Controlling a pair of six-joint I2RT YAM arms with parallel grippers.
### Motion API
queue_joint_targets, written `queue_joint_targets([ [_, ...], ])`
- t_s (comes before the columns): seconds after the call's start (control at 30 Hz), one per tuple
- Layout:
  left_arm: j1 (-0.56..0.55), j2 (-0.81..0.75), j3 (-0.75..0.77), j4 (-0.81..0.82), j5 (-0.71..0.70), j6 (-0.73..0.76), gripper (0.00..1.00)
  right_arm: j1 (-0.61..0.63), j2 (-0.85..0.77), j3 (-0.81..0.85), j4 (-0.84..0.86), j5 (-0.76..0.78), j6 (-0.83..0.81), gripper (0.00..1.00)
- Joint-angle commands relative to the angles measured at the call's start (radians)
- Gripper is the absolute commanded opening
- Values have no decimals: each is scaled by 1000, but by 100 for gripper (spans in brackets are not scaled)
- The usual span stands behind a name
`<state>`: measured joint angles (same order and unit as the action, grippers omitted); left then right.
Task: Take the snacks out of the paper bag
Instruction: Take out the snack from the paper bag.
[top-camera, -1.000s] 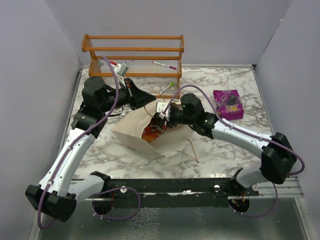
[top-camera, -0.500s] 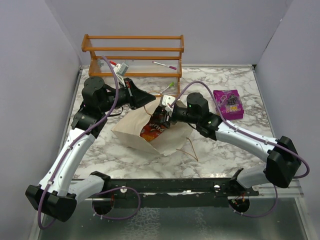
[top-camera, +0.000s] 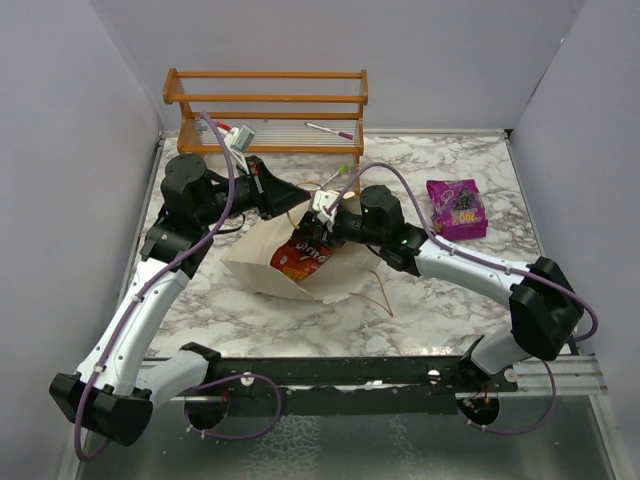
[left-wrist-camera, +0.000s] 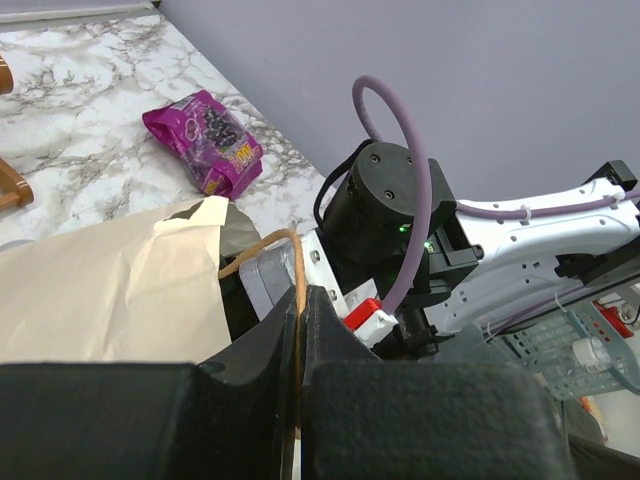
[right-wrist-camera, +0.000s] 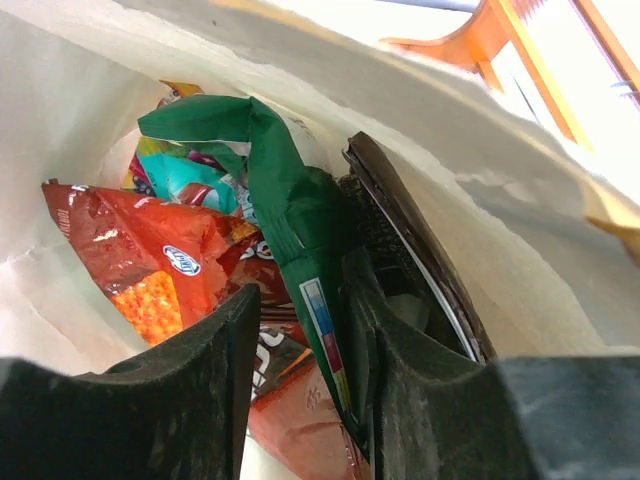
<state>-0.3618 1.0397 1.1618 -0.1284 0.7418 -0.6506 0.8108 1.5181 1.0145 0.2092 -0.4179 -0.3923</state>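
Note:
The paper bag (top-camera: 262, 268) lies on its side on the marble table, mouth toward my right arm. My left gripper (left-wrist-camera: 300, 300) is shut on its tan string handle (left-wrist-camera: 290, 245) and holds the upper lip up; from above the left gripper (top-camera: 298, 200) sits at the bag's top edge. My right gripper (right-wrist-camera: 300, 300) is inside the mouth, open. A green packet (right-wrist-camera: 290, 200) hangs between its fingers against the right one. Red (right-wrist-camera: 130, 250), teal (right-wrist-camera: 185, 175) and dark brown (right-wrist-camera: 400, 215) snacks lie around it. A purple packet (top-camera: 457, 207) lies on the table outside the bag.
A wooden rack (top-camera: 265, 110) with pens on it stands at the back left, just beyond the bag. The bag's other string handle (top-camera: 380, 295) trails on the marble toward the near edge. Grey walls close in both sides of the table.
The right gripper has moved left and further into the bag mouth, and the red packet shows further left. The left gripper still holds the handle in the same place.

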Motion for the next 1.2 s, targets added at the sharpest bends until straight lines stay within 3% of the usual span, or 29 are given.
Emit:
queue_joint_targets([
  [0.0,0,-18,1,22,4,-12,0,7,1,35,33,18,3,37],
  [0.1,0,-21,-6,34,-6,-21,0,7,8,44,56,3,19,30],
  [0.23,1,-17,0,31,-5,-30,0,7,14,67,38,-4,0,10],
  [0.37,1,-15,13,3,-29,-12,0,7,-6,78,18,-41,-23,2],
  [0.5,1,-20,11,-5,-73,-18,0,7,-20,86,3,-35,-25,1],
  [0.77,1,-23,51,-127,-302,-5,0,7,-61,112,-4,-110,-25,1],
  [1.17,1,-49,33,-136,-355,5,0,7,-212,30,-23,-79,-10,1],
])
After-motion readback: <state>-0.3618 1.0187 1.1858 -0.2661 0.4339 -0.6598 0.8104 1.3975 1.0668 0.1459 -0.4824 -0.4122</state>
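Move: My right hand is already down in the paper bag with its fingers parted around the near edge of the green packet, whose middle lies about 4 cm to the left and 4 cm below. The red Doritos bag is some 5 cm back, 3 cm left and 6 cm below; a dark packet edge stands about 4 cm ahead and 3 cm left, slightly lower. From my left hand the green packet is some 5 cm back, 2 cm right and 20 cm below. I shut my right fingers on the edge of the green packet, easing up a centimetre or so, then draw it upwards towards the bag's mouth, about 6 cm in all, faster towards the end and slightly back. Meanwhile my left hand keeps its pinch on the cord handle and shifts about 4 cm forward and 3 cm left, turning nearly 20 degrees counter-clockwise. ##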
